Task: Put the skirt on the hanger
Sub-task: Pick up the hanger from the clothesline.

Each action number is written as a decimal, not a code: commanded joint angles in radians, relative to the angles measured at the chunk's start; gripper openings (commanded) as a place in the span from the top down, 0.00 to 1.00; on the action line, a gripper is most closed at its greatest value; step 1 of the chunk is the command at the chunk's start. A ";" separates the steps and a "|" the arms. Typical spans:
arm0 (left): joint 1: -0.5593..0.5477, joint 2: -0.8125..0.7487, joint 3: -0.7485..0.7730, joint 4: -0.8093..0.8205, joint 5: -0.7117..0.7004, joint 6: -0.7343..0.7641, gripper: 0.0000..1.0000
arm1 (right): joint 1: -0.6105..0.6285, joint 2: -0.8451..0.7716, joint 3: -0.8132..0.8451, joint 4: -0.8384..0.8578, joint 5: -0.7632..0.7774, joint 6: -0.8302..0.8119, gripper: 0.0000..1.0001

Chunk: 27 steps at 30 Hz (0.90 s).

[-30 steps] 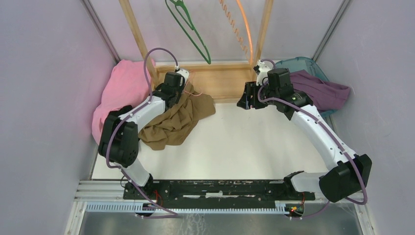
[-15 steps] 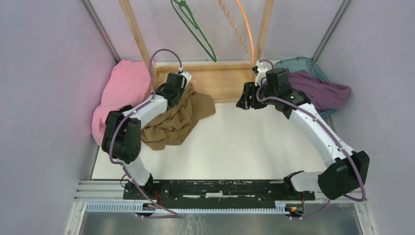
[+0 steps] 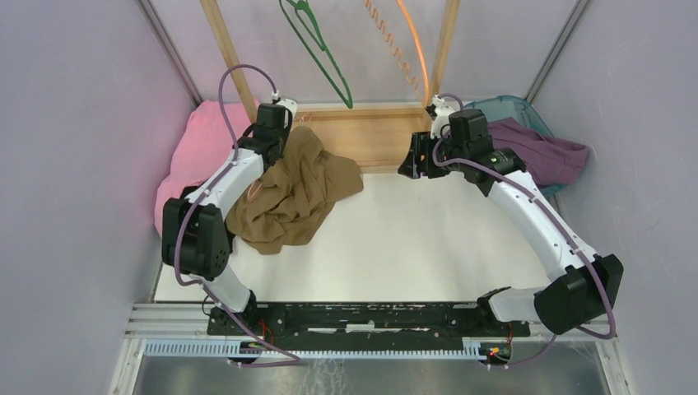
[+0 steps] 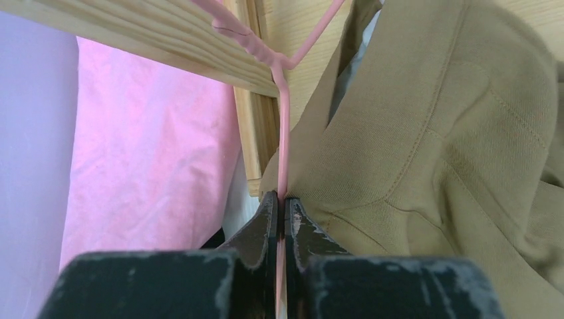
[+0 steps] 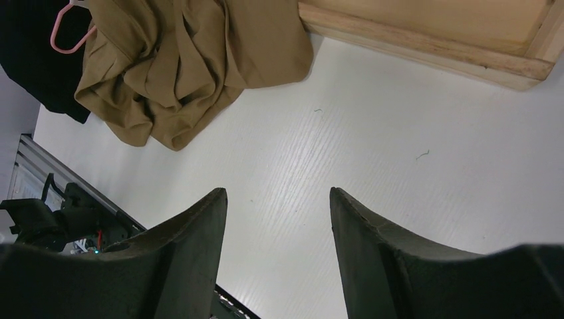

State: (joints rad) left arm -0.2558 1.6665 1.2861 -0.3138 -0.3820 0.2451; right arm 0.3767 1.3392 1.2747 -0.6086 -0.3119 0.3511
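The tan skirt lies bunched at the back left of the white table, its top edge lifted against the wooden rack. A thin pink hanger runs up alongside the skirt's waistband; one rounded end of it also shows in the right wrist view. My left gripper is shut on the hanger's wire, right beside the skirt fabric; in the top view it sits at the skirt's top. My right gripper hangs open over bare table, holding nothing; from above it is near the rack's right post.
A wooden rack stands at the back, with a green hanger and an orange hanger hung on it. A pink cloth is heaped at the left wall. A purple cloth lies in a teal bin at the back right.
My left gripper has shut on the pink hanger wire and moved back and left, drawing the skirt's top up with it. The right arm has barely moved.
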 commanded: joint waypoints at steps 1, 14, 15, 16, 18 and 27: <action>0.002 -0.062 0.115 -0.091 0.068 -0.125 0.96 | -0.003 -0.056 0.072 -0.004 0.027 -0.008 0.37; 0.031 -0.211 0.139 -0.176 0.205 -0.224 0.94 | -0.003 -0.109 0.057 -0.014 0.035 -0.007 0.37; 0.034 -0.221 0.142 -0.178 0.220 -0.230 0.94 | -0.003 -0.114 0.056 -0.014 0.036 -0.006 0.37; 0.038 -0.229 0.151 -0.180 0.235 -0.235 0.94 | -0.003 -0.119 0.055 -0.014 0.036 -0.005 0.37; 0.049 -0.239 0.171 -0.175 0.267 -0.249 0.93 | -0.003 -0.130 0.054 -0.014 0.036 -0.004 0.37; 0.073 -0.229 0.266 -0.144 0.308 -0.307 0.95 | -0.004 -0.169 0.047 -0.041 0.072 -0.028 0.37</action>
State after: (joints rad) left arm -0.2001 1.4631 1.4837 -0.5514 -0.1276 0.0078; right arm 0.3767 1.2095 1.3014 -0.6544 -0.2749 0.3458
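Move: The left hand already holds the pink hanger with the skirt. The green hanger on the clothesline is roughly 3 cm ahead, 10 cm right and 20 cm above it. The skirt's bulk lies about 10 cm back, 3 cm right and 14 cm below, the pink cloth some 3 cm back, 18 cm left and 15 cm below. From the empty right hand the green hanger is about 12 cm ahead, 20 cm left, 13 cm up. Left hand, still gripping the pink hanger, lifts it about 12 cm, left side dipping; open right hand rises 5. ##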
